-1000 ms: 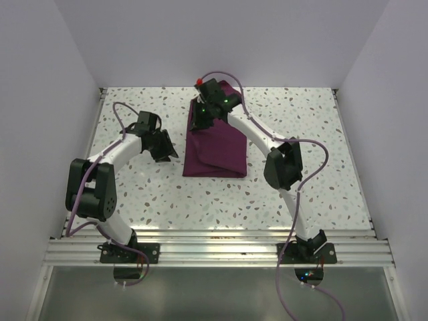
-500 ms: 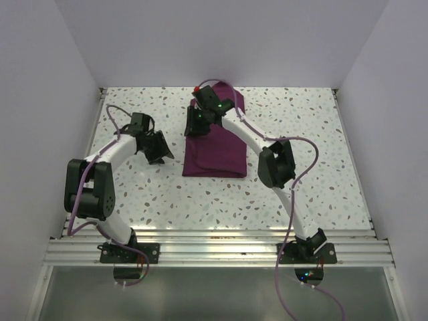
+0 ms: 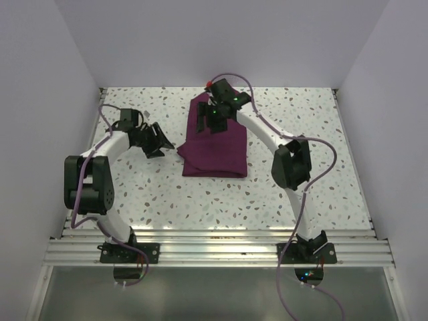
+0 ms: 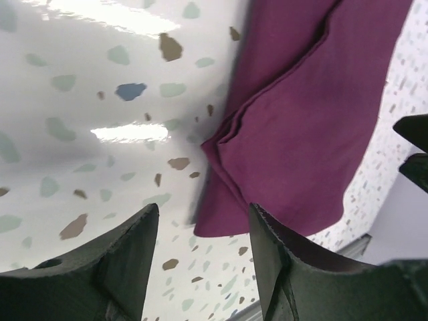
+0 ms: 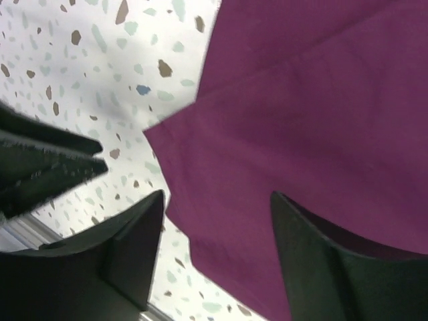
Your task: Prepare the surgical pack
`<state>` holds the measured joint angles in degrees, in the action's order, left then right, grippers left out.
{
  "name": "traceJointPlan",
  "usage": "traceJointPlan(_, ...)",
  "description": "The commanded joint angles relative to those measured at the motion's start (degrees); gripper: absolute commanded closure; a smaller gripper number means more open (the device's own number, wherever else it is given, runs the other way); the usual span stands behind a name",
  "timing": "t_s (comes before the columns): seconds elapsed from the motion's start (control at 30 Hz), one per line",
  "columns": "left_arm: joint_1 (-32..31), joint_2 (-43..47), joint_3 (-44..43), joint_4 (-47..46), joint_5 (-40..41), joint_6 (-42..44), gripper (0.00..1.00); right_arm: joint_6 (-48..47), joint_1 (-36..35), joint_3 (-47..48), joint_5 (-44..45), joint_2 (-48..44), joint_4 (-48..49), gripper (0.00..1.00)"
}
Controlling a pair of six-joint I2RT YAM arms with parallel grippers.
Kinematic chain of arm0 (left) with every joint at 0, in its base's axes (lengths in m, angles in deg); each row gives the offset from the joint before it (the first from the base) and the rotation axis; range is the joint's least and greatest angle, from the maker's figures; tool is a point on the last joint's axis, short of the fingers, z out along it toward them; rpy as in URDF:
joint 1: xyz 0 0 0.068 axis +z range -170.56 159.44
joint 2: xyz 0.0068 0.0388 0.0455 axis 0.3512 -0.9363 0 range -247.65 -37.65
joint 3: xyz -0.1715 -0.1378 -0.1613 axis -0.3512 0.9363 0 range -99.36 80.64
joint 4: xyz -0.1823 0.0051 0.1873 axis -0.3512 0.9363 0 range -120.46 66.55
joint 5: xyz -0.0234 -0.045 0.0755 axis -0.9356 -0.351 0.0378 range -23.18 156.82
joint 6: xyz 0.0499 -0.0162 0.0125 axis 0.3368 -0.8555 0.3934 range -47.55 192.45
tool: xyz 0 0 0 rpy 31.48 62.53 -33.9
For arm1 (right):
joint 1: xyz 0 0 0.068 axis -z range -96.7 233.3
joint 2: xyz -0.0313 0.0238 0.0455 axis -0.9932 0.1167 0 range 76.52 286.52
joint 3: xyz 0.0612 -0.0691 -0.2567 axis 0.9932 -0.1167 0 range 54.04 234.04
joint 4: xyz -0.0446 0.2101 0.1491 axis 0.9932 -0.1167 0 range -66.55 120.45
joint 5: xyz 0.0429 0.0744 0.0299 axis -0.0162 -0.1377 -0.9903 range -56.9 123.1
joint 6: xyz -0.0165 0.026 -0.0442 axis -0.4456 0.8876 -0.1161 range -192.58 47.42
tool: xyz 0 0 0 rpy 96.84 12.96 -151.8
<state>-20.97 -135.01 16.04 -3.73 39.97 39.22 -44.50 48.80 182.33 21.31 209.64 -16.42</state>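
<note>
The surgical pack [image 3: 217,152], a folded purple-maroon cloth, lies flat on the speckled table [image 3: 301,120], its layered edges showing in the left wrist view [image 4: 301,120]. My right gripper [image 3: 211,123] hangs open just above the pack's far left part. In its wrist view [image 5: 217,200] the cloth [image 5: 314,114] lies below the spread fingers, apart from them. My left gripper [image 3: 159,143] stands open to the left of the pack, over bare table. Its fingers [image 4: 134,254] hold nothing, and the pack's near corner lies beyond them.
White walls close the table on the left, far and right sides. A metal rail [image 3: 214,251] with the arm bases runs along the near edge. The left gripper's fingers [image 5: 47,167] show at the left of the right wrist view.
My right gripper has opened and let go of the cloth, which now lies flat with its left corner pushed out. The left gripper has opened wider and drawn back to the left.
</note>
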Motion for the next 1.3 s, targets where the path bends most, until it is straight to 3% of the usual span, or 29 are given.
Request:
traceJointPlan(0.0, 0.14, -3.70, -1.85, -6.85, -9.25, -0.42, 0.40, -4.43, 3.64, -7.50, -3.05, -10.59, -0.51, 0.35)
traceJointPlan(0.03, 0.14, -4.50, -2.02, -7.38, -9.88, -0.78, 0.40, -4.43, 5.65, -10.66, -5.50, -14.08, 0.46, 0.40)
traceJointPlan(0.07, -0.03, -5.03, -2.28, -8.69, -10.41, -1.39, 0.40, -4.52, 6.72, -17.39, -6.31, -15.94, 1.77, 0.51)
traceJointPlan(0.13, -0.04, -6.69, -2.72, -9.93, -12.25, -2.10, 0.41, -4.26, 9.26, -26.71, -9.98, -20.94, 6.25, 0.60)
traceJointPlan(0.27, -0.47, -10.73, -4.30, -10.29, -13.31, -2.71, 0.43, -6.36, 10.86, -33.54, -19.72, -23.43, 10.48, 0.78)
traceJointPlan(0.53, -0.74, -14.96, -6.42, -10.55, -13.93, -2.80, 0.44, -2.94, 10.77, -40.74, -33.38, -21.59, 19.44, 0.94)
traceJointPlan(0.63, -0.83, -16.54, -7.03, -10.90, -14.11, -3.24, 0.51, -0.57, 10.86, -44.69, -34.44, -20.45, 24.63, 1.00)
traceJointPlan(0.7, -0.91, -17.51, -7.91, -10.99, -13.58, -3.50, 0.58, -0.22, 10.77, -46.45, -35.31, -19.83, 26.65, 1.00)
traceJointPlan(0.77, -0.91, -19.08, -9.05, -10.38, -13.75, -3.42, 0.72, -0.21, 10.77, -49.79, -35.76, -20.09, 28.84, 1.00)
traceJointPlan(1.03, -1.00, -21.20, -10.81, -9.06, -13.23, -2.45, 1.00, -2.23, 11.56, -57.71, -35.49, -17.98, 31.58, 1.00)
traceJointPlan(1.27, -0.91, -21.20, -12.57, -5.46, -9.63, 0.18, 1.00, -5.13, 13.32, -64.04, -34.27, -23.69, 27.98, 1.00)
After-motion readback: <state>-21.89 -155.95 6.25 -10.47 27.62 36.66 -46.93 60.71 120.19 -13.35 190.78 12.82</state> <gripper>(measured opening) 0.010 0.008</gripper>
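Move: The loose corner of the folded-over drape flap lies about 4 cm ahead of my left hand, 4 cm to its right and 6 cm below; the drape's front-left corner is some 6 cm back and 5 cm right of this hand. My right hand goes for the drape's front edge, roughly 14 cm back, 10 cm right and 11 cm below it, with the front-right corner 5 cm farther right and the flap corner about 4 cm back and 9 cm left of this hand. My left hand eases down, forward and right some 8 cm in all onto the flap's corner, rolling slightly, and its fingers shut to pinch the tip. Meanwhile I swing my right hand rightwards, bring it back towards me and part-way left again, shutting the empty fingers in the air, then take it back and down about 10 cm to the front edge, tilting some 30 degrees. ##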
